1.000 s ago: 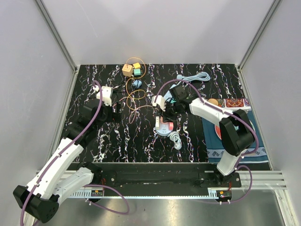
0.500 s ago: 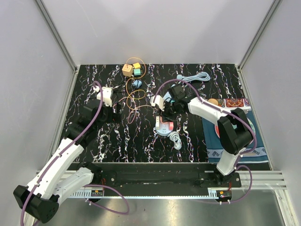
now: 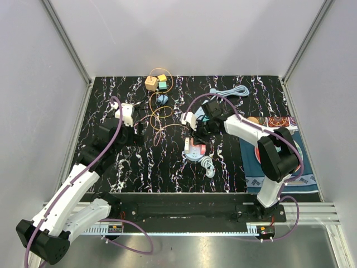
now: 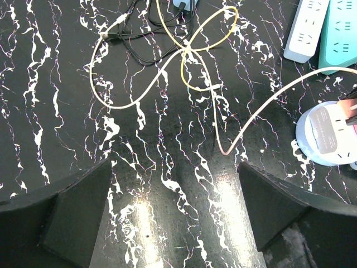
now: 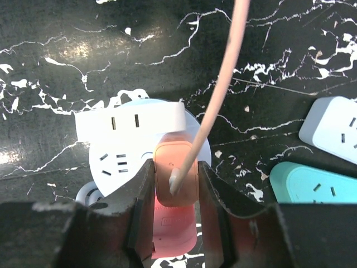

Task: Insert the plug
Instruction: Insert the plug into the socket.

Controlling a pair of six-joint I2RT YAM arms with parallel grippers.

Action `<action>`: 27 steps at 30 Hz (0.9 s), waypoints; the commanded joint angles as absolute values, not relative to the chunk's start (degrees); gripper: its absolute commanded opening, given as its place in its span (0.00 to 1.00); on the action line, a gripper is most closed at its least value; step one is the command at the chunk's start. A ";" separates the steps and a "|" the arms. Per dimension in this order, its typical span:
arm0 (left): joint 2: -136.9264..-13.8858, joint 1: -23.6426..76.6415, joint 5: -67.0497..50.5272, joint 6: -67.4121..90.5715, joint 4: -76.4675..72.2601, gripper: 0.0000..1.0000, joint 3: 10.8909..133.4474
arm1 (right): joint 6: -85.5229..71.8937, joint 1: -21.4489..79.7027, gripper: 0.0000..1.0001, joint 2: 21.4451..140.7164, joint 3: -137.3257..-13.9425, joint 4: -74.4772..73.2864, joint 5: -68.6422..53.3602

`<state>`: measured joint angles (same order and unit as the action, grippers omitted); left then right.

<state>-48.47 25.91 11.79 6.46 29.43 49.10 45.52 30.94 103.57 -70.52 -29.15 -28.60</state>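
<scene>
A salmon-pink plug (image 5: 175, 176) sits between the fingers of my right gripper (image 5: 174, 167), which is shut on it. The plug's pale pink cable (image 5: 223, 72) runs up and away. The plug hangs just over a round white socket (image 5: 111, 151) with a pink section, at its right part; whether its pins are in, I cannot tell. In the top view the right gripper (image 3: 198, 134) is above that round socket (image 3: 194, 152) at mid-table. My left gripper (image 4: 174, 164) is open over bare table to the left (image 3: 135, 125), with the round socket (image 4: 326, 137) far off to its right.
A white power strip (image 5: 332, 128) and a teal one (image 5: 312, 187) lie behind the socket. Yellow cable (image 4: 189, 50) and black cable (image 4: 139, 44) loop ahead of the left gripper. Coloured cubes (image 3: 156, 82), a blue-grey cable (image 3: 231, 91) and a patterned mat (image 3: 279, 162) lie further off.
The right gripper with the plug has shifted only very slightly over the round socket. The left arm has not moved.
</scene>
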 commanded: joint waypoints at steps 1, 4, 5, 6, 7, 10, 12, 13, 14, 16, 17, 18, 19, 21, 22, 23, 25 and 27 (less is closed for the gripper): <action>-47.29 25.58 11.51 5.98 26.46 0.99 48.87 | 44.83 29.18 0.04 110.83 -62.49 -37.88 -15.38; -47.20 25.58 11.34 5.98 26.46 0.99 48.96 | 43.60 29.27 0.05 110.13 -62.23 -37.71 -14.95; -47.20 25.58 11.34 5.98 26.46 0.99 48.87 | 43.42 29.27 0.06 109.87 -62.14 -37.79 -14.77; -47.20 25.58 11.34 5.98 26.37 0.99 48.87 | 43.33 29.27 0.06 109.60 -62.14 -37.71 -14.85; -47.11 25.58 11.25 5.98 26.45 0.99 48.87 | 43.16 29.27 0.07 109.43 -62.14 -37.71 -15.20; -46.85 25.66 11.16 6.06 26.46 0.99 48.87 | 42.54 29.36 0.15 107.76 -62.93 -37.71 -16.25; -46.85 25.66 11.16 6.06 26.37 0.99 48.87 | 41.66 29.36 0.25 106.44 -64.59 -37.79 -17.92; -46.85 25.58 11.08 6.06 26.37 0.99 48.78 | 41.23 29.36 0.32 105.13 -65.38 -37.62 -19.58; -46.76 25.66 11.07 6.06 26.45 0.99 48.69 | 40.35 29.36 0.38 104.42 -66.26 -37.62 -20.56; -46.76 25.58 11.16 5.98 26.37 0.99 48.78 | 39.55 29.27 0.53 102.84 -69.07 -37.70 -23.10; -46.76 25.58 11.16 5.98 26.28 0.99 48.69 | 39.03 29.35 0.57 102.22 -69.95 -37.62 -23.90; -46.76 25.58 11.16 5.98 26.28 0.99 48.69 | 38.76 29.36 0.63 101.61 -71.70 -37.62 -24.69; -46.67 25.58 11.08 5.98 26.28 0.99 48.69 | 38.41 29.44 0.74 100.38 -72.59 -37.70 -26.00; -46.58 25.58 10.81 5.98 26.02 0.99 48.52 | 37.44 29.44 0.82 98.88 -74.61 -37.53 -27.07; -46.50 25.58 10.64 5.89 25.93 0.99 48.43 | 37.18 29.53 0.87 97.40 -75.05 -37.44 -27.59; -46.49 25.58 10.55 5.89 25.75 0.99 48.43 | 36.31 29.44 0.89 96.60 -75.75 -37.35 -27.77; -46.49 25.66 9.93 5.89 25.66 0.99 48.51 | 34.73 29.44 0.94 93.70 -75.76 -36.92 -27.77; -46.76 25.58 9.15 5.98 25.40 0.99 48.60 | 32.79 29.53 0.97 90.37 -75.06 -36.30 -27.08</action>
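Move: Directly under the right hand's fingers, about 2 cm down, is the socket for the orange plug they hold, at the far edge of the round power strip. The white plug stands some 3 cm left and 2 cm nearer the base, the red plug about 3 cm right and 1 cm back; the teal strip lies roughly 8 cm ahead and 5 cm right. From the left hand that socket is about 21 cm right, 4 cm ahead and 18 cm below. Bearing down on the orange plug, the right hand sinks barely half a centimetre and holds there with its grip kept. Then the fingers spread wide and let go of the plug while the hand slips about 2 cm right and 1 cm back, turning some 10 degrees clockwise, and finally rises about 3.5 cm clear of the plug. ##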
